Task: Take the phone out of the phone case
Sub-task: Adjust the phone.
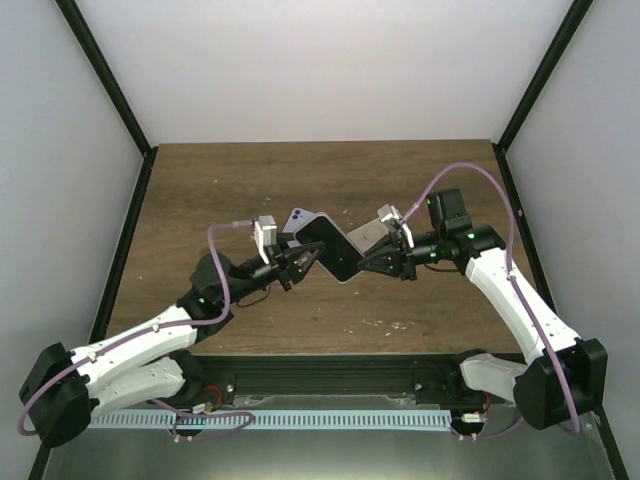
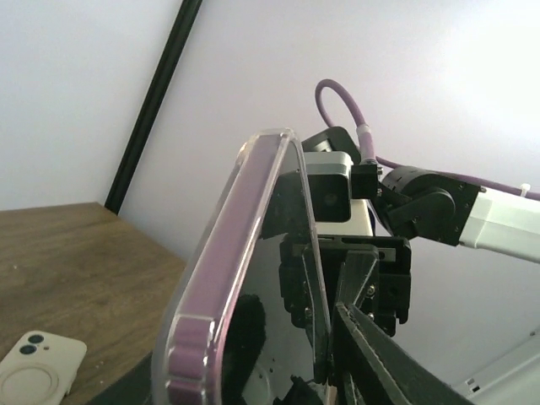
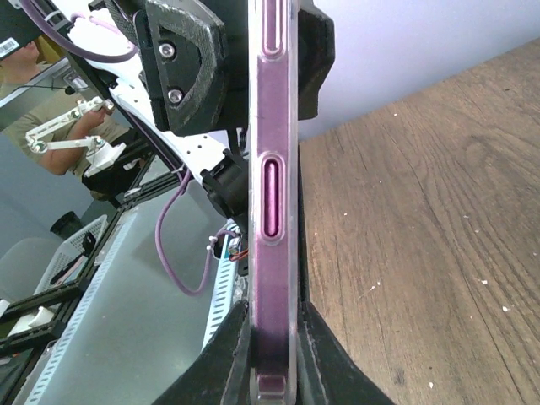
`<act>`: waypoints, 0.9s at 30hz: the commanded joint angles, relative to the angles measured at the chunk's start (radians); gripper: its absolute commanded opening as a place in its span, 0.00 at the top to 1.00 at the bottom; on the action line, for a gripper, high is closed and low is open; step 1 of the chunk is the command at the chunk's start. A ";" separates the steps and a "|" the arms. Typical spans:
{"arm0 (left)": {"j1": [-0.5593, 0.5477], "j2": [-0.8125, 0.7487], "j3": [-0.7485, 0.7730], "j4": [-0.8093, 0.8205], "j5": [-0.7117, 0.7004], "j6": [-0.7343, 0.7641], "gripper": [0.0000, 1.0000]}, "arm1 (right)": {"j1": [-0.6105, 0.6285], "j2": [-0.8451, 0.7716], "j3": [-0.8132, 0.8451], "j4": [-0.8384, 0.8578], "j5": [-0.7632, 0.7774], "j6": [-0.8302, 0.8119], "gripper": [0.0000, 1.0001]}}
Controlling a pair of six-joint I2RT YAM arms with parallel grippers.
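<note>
The phone in its clear phone case hangs on edge above the table's middle, held between both arms. Its lilac side shows through the case, and its dark glass faces the left wrist camera. My right gripper is shut on it, one finger pressed flat on each face. My left gripper has come in from the other end. One of its fingers is over the dark glass, the other is mostly hidden behind the back.
A beige phone case with camera holes lies flat on the wooden table, behind the held phone. Black frame posts and white walls close in the sides and back.
</note>
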 commanded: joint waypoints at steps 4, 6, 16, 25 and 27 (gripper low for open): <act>0.005 0.029 -0.003 0.138 0.065 -0.025 0.70 | -0.005 -0.027 -0.008 0.069 -0.082 0.049 0.99; 0.006 0.028 -0.001 0.140 0.066 -0.024 0.72 | -0.005 -0.028 -0.015 0.074 -0.083 0.052 0.99; 0.023 0.032 0.052 0.046 0.145 0.013 0.98 | -0.004 -0.028 -0.013 0.012 -0.054 -0.038 0.87; 0.164 0.030 0.242 -0.443 0.478 0.149 1.00 | 0.002 0.032 0.162 -0.477 0.191 -0.624 0.42; 0.182 0.041 0.279 -0.531 0.559 0.194 1.00 | 0.017 0.029 0.168 -0.492 0.261 -0.658 0.41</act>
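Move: Some 4 cm to the left hand's right, 1 cm ahead and 2 cm lower is the middle of the phone in its pink case, its near long edge between the open fingers. From the right hand, which holds its lower right end, the phone's middle is about 6 cm left, 3 cm ahead and 2 cm up. On the table roughly 33 cm below the left hand, the lavender phone is about 21 cm ahead and 5 cm left, the beige one 20 cm ahead and 16 cm right. Closing on the pink-cased phone's left long edge, the left hand pinches it while easing about 1.5 cm up and slightly back. It then returns, tipping its fingertips down and turning clockwise, some 15 degrees in all. The right fingers keep their grip, then open wide and let go as that hand rolls about 15 degrees and shifts barely 1.5 cm right, back and down. ##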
